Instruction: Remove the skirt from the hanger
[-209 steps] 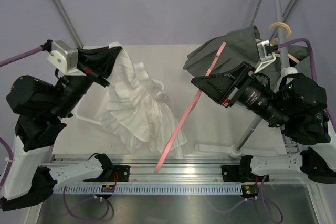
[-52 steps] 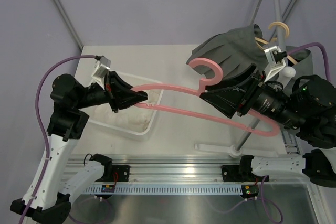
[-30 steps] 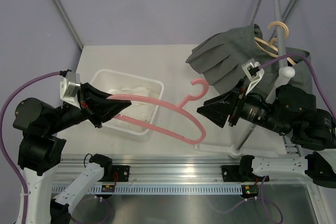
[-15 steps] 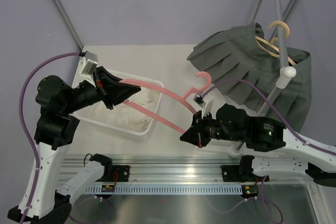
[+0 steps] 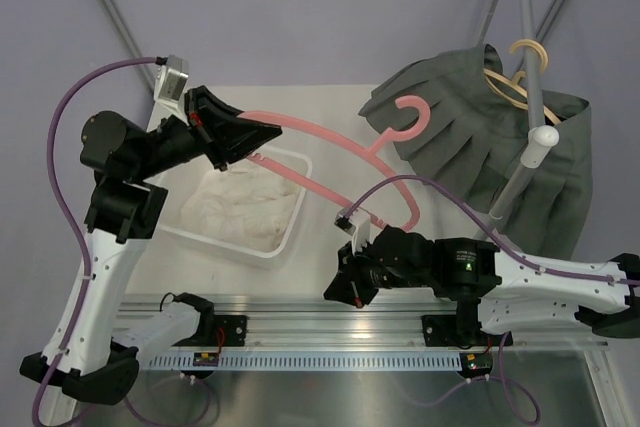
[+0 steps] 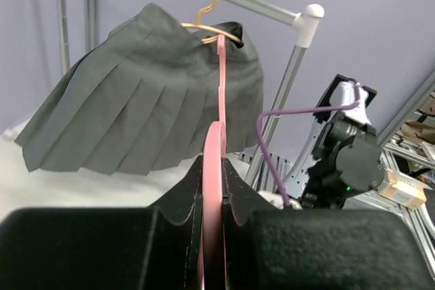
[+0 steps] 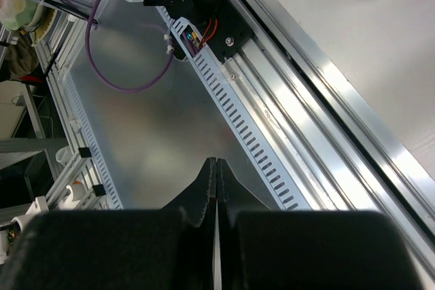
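My left gripper [image 5: 270,133] is shut on one end of the bare pink hanger [image 5: 330,139], which it holds in the air above the table. In the left wrist view the pink hanger [image 6: 220,79] runs edge-on from between my fingertips [image 6: 213,162] towards the rack. The hanger's hook [image 5: 410,112] is in front of the grey skirt [image 5: 460,137]. A white skirt [image 5: 235,209] lies crumpled in the white bin [image 5: 297,209], free of the hanger. My right gripper [image 5: 337,294] is low by the table's front edge, shut with nothing in it [image 7: 216,161].
A grey pleated skirt [image 6: 136,113] hangs on a wooden hanger [image 5: 522,50] from the rack rail at the back right. The rack's slanted pole [image 5: 518,182] and its base stand right of centre. The aluminium rail [image 7: 319,140] runs along the front edge.
My right gripper has let go of the pink hanger, shut, and dropped to the front edge. My left gripper has lowered the hanger and swung its hook back towards the grey skirt.
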`<action>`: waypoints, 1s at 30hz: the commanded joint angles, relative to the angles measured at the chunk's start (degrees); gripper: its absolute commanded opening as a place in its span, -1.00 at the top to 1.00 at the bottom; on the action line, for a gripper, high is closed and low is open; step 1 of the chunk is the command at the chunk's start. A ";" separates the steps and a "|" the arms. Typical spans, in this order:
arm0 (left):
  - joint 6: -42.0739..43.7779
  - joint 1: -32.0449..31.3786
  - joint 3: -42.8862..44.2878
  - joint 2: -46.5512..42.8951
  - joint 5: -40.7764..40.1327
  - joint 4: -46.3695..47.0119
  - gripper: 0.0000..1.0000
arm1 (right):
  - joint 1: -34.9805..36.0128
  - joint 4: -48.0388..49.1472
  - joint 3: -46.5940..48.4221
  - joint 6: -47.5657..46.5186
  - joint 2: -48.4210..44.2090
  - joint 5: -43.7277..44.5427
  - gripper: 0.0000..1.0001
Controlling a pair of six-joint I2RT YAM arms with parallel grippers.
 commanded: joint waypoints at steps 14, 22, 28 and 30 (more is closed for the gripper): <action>3.16 -16.05 10.42 14.15 -6.97 5.98 1.00 | 3.34 11.83 -3.14 1.25 1.28 2.29 1.00; 4.66 -22.03 24.73 27.78 -8.73 2.47 1.00 | 3.34 14.38 -7.89 3.71 -2.68 3.79 1.00; 4.48 -23.71 36.78 38.23 -8.20 -1.04 1.00 | 3.51 15.44 -10.53 4.94 -5.67 4.93 1.00; 3.52 -24.32 40.57 39.91 -7.94 -0.79 1.00 | 3.51 15.44 -10.79 4.94 -6.02 5.11 1.00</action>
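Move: My left hand already holds one end of the pink hanger. The rail spot its hook is heading for, just beyond the white corner joint, lies about 39 cm to this hand's right, roughly 3 cm ahead and some 10 cm above. The tan hanger is about 7 cm ahead, 38 cm right and 5 cm up; the grey skirt's middle is level ahead, 33 cm right and 6 cm lower. From my right hand that rail spot is roughly 22 cm ahead, 28 cm right and 35 cm up. Keeping my grip on the pink hanger's end, I first lift and draw my left hand back slightly, then sweep it right towards the rail, some 18 cm in all. I reach forward as I go, ending about 5 cm farther out, and turn the hand about 15 degrees clockwise, hook leading. ##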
